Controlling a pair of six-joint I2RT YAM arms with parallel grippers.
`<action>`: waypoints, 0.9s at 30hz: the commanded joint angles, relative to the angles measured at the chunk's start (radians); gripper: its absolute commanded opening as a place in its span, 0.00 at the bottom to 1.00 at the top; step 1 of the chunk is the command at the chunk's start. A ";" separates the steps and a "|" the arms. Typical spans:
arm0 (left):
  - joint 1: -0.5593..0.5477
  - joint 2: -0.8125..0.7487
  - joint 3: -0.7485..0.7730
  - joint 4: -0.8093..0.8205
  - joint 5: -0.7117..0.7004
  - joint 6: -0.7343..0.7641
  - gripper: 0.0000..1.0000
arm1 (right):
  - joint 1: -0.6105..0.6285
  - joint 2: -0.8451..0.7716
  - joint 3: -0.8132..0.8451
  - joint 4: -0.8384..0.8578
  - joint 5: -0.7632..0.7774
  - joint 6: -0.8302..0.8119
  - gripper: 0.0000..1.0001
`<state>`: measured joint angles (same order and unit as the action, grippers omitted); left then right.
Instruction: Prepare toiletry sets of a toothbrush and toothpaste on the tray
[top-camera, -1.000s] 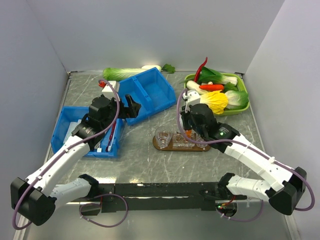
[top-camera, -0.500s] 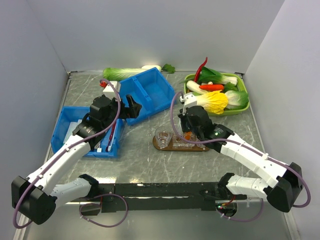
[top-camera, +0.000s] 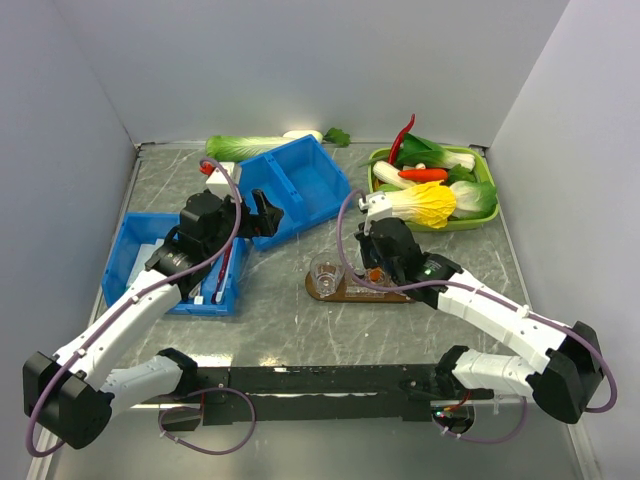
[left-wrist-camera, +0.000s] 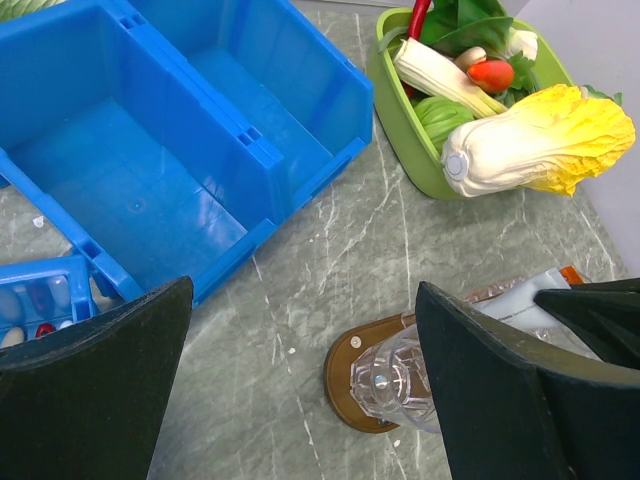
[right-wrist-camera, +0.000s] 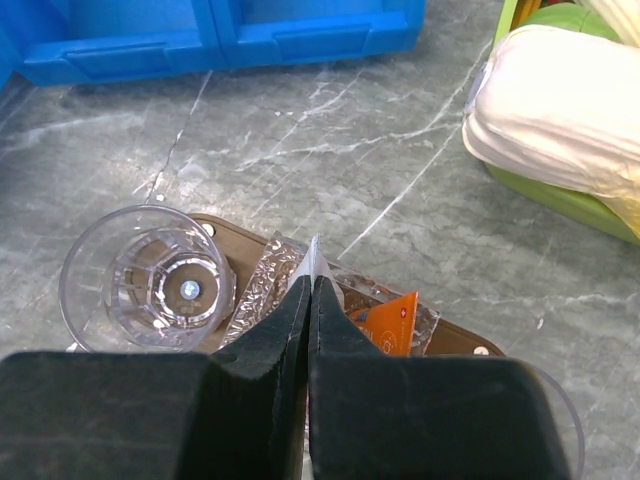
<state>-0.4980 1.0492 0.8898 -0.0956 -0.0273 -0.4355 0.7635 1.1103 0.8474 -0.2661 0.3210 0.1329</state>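
The dark-brown tray (top-camera: 318, 291) lies mid-table with clear cups on it; the left cup (top-camera: 325, 272) (right-wrist-camera: 150, 275) (left-wrist-camera: 400, 380) looks empty. My right gripper (top-camera: 374, 266) (right-wrist-camera: 312, 285) hangs over the middle cup, shut on a white toothpaste tube (right-wrist-camera: 317, 258) whose flat end pokes out between the fingertips. An orange-printed part (right-wrist-camera: 388, 322) shows inside that cup beside my fingers. My left gripper (top-camera: 262, 214) (left-wrist-camera: 300, 400) hovers open and empty between the blue bins and the tray. A red toothbrush (top-camera: 222, 266) lies in the left bin.
Two blue bins stand at left, an angled one (top-camera: 300, 185) and a nearer one (top-camera: 140, 255). A green tray (top-camera: 482, 216) of vegetables with a yellow cabbage (top-camera: 428, 203) sits at back right, close to the right arm. A leafy green (top-camera: 250, 146) lies along the back wall.
My right arm has moved a little lower over the tray, still holding the tube. The left arm has not moved.
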 joint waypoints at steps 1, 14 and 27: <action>0.001 0.002 0.032 0.008 0.003 -0.003 0.96 | 0.007 -0.004 -0.013 0.093 0.024 0.010 0.00; 0.001 0.006 0.037 0.002 0.016 -0.003 0.96 | 0.005 -0.004 0.016 0.051 0.003 0.008 0.35; 0.001 0.006 0.040 -0.012 -0.036 0.012 0.97 | 0.005 -0.061 0.100 -0.047 -0.079 -0.047 0.75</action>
<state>-0.4980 1.0584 0.8906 -0.1059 -0.0364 -0.4320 0.7635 1.0912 0.8761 -0.2829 0.2646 0.1162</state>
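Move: The right hand still pinches the white toothpaste by its flat tail, above the clear holder, whose middle lies about 8 cm below and 1 cm back. The orange tube stands some 2 cm to the hand's right and 1 cm back; the left glass is about 8 cm left and 1 cm back, the right glass 8 cm right and 2 cm back. From the left hand the holder lies roughly 18 cm right, 7 cm back and 16 cm below. The right hand, almost still over the holder, opens about two-thirds, frees the white tail, and rises 1.5 cm. ##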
